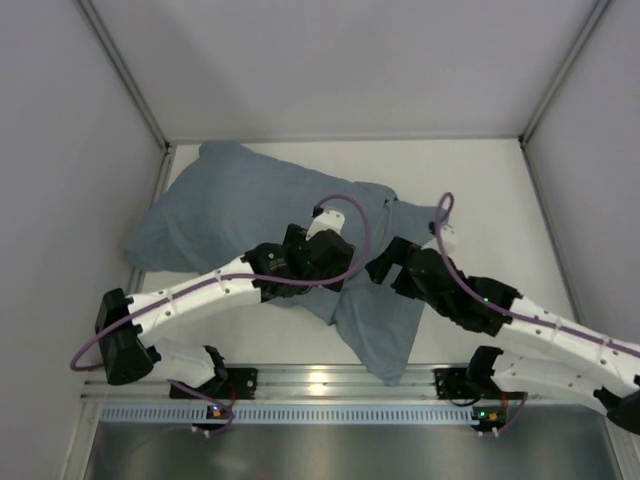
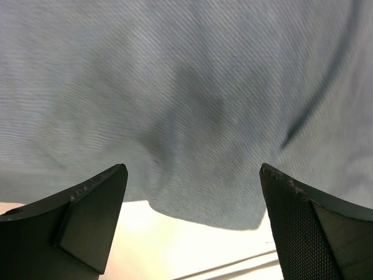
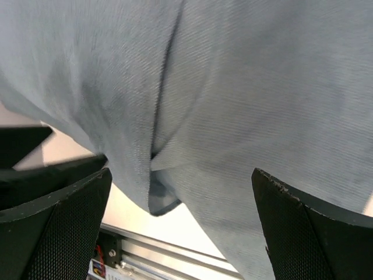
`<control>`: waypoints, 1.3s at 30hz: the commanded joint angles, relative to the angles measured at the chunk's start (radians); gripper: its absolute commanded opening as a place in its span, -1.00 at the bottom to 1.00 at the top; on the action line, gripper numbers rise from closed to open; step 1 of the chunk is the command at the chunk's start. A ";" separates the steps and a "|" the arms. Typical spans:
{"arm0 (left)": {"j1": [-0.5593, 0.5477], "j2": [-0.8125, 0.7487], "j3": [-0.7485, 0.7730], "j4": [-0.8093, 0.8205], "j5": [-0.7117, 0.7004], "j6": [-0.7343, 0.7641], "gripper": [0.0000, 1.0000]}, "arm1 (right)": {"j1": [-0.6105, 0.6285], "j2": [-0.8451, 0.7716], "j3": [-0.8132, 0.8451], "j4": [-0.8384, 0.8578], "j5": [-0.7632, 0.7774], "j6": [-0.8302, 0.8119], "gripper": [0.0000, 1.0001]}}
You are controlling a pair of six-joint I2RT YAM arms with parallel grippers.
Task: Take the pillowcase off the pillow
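Note:
The grey-blue pillowcase (image 1: pixel 230 205) lies across the table, plump at the back left, with a flat loose end (image 1: pixel 385 335) reaching the front edge. The white pillow is hidden; none of it shows. My left gripper (image 1: pixel 338 265) is open over the middle of the cloth. In the left wrist view the pillowcase (image 2: pixel 186 87) fills the frame above the open, empty left gripper (image 2: pixel 192 178), with its edge between the fingers. My right gripper (image 1: pixel 382 266) is open just to the right. In the right wrist view the folded pillowcase (image 3: pixel 245 87) lies below the wide-open fingers of the right gripper (image 3: pixel 180 181).
White walls (image 1: pixel 60 150) enclose the table on three sides. A metal rail (image 1: pixel 330 380) with both arm bases runs along the front edge and shows in the right wrist view (image 3: pixel 163 251). The two grippers are close together; the left one's dark body (image 3: pixel 23 146) shows there too.

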 commanded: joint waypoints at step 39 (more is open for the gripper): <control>-0.249 0.008 -0.164 -0.027 -0.633 -0.351 -1.00 | -0.123 -0.362 -0.171 -0.173 -0.040 -0.019 0.99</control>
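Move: Lying just below and behind the left hand, the near end of the pillowcase's open hem is about 3 cm back, 1 cm to the right and 9 cm down. The loose flap's middle lies some 5 cm back, 13 cm right and 12 cm down, and the pillow's stuffed bulk roughly 11 cm ahead, 20 cm left and 10 cm lower. From the right hand, that hem spot is about level ahead, 15 cm to its left and 9 cm lower. Sinking about 9 cm with open fingers, the left hand first draws back some 6 cm and a little right, then scoops forward and left into the pillowcase hem, its fingers tipping up about 20 degrees and turning counter-clockwise. It pinches the hem shut between the fingertips and starts lifting. The right hand, still wide open and empty, clears off some 9 cm to the right over the flap. ##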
